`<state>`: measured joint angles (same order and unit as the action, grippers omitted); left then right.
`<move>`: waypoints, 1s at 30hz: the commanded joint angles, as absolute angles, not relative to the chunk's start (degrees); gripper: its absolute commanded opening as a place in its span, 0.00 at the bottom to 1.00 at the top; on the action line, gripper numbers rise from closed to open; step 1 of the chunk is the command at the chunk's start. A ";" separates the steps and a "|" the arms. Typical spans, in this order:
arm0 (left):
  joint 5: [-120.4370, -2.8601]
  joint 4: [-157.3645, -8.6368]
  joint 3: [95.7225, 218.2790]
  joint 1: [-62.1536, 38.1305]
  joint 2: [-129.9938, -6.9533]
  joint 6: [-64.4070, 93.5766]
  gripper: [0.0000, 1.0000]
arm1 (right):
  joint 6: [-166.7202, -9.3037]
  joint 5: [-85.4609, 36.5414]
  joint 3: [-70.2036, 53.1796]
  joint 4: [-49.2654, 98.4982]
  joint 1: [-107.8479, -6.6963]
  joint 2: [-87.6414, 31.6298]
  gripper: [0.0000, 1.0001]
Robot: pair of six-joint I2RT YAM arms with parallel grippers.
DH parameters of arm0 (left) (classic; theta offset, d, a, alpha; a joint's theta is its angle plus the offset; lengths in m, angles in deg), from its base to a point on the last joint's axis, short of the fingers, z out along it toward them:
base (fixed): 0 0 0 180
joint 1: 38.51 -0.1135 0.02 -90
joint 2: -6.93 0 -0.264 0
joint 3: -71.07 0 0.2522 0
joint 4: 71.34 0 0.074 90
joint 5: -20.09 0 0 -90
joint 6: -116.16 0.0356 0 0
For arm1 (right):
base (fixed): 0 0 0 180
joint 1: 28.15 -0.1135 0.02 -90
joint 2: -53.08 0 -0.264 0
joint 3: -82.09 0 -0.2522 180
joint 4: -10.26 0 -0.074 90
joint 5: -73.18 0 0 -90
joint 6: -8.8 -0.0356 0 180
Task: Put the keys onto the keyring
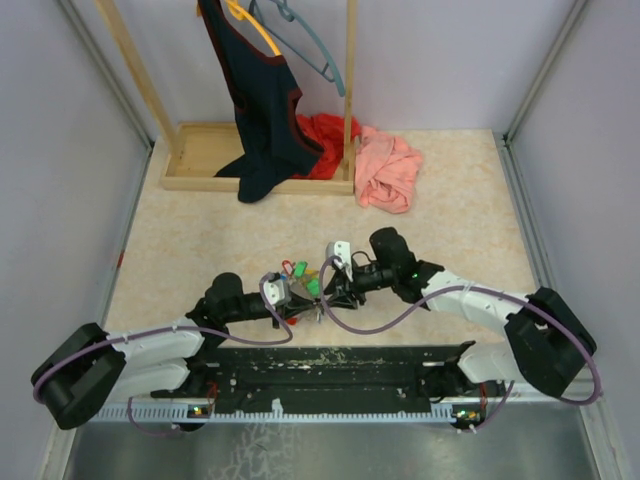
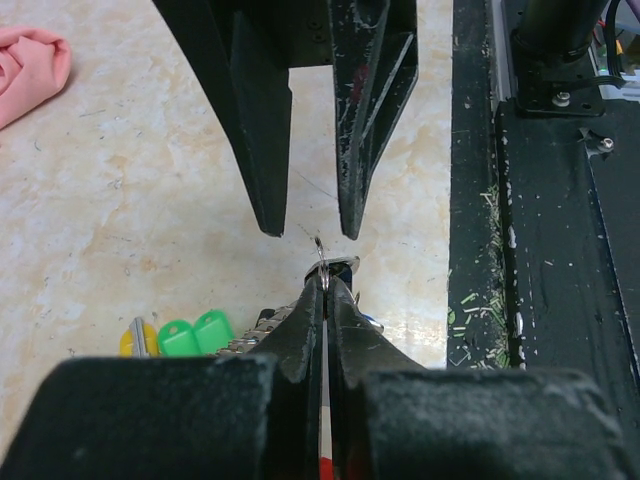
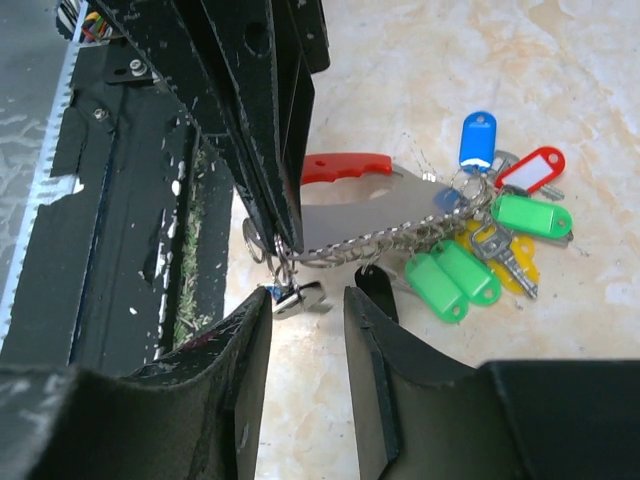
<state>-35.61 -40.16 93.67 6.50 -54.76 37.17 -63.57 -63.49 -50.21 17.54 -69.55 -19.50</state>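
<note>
My left gripper [image 2: 322, 285] is shut on thin wire rings, above a red loop with a grey metal part. The rings [image 3: 255, 240] poke out at its tips. A small silver key [image 3: 296, 298] dangles from those rings, just ahead of my open right gripper [image 3: 308, 305], which holds nothing. A chain leads to the bunch of keys [image 3: 500, 215] with blue, red, green and yellow heads lying on the table. In the top view the left gripper [image 1: 305, 305] and the right gripper [image 1: 330, 297] meet tip to tip beside that bunch [image 1: 300, 272].
The black base plate [image 1: 330, 370] lies right in front of both grippers at the near edge. Far back stand a wooden rack [image 1: 200, 150] with a dark garment [image 1: 260, 110] on a hanger, a red cloth [image 1: 325, 130] and a pink cloth [image 1: 388, 170].
</note>
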 commanded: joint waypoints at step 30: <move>-28.37 -28.91 93.82 6.69 -56.27 34.54 0.01 | -63.71 -65.54 -40.91 22.74 -70.68 -30.07 0.00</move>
<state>-31.41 -36.16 93.59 6.46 -56.35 35.27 -62.35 -67.10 -43.77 22.90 -70.41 -28.51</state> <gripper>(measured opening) 0.012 0.006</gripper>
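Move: The blue-tagged key's ring, already pinched at the keyring's end by the left fingers, has its tag hanging about 1 cm to the right of the left hand and 2 cm below. From the open right hand this tag lies some 3 cm left, 1 cm back and 2 cm down. The black tag is about 2 cm ahead and 1 cm left of the right hand, the paired green tags 5 cm ahead and 4 cm left, and the red handle 4 cm back and 10 cm left; all three are some 5 to 7 cm lower. Towards the ring of the blue-tagged key, the right hand eases about 1.5 cm left and, after a slight rise, 1.5 cm down, its half-open fingers shutting fully right beside the left fingertips; whether they catch the wire can't be made out. The left hand keeps its pinch, pauses, then draws about 1 cm back with a slight lift and shift to the right. ##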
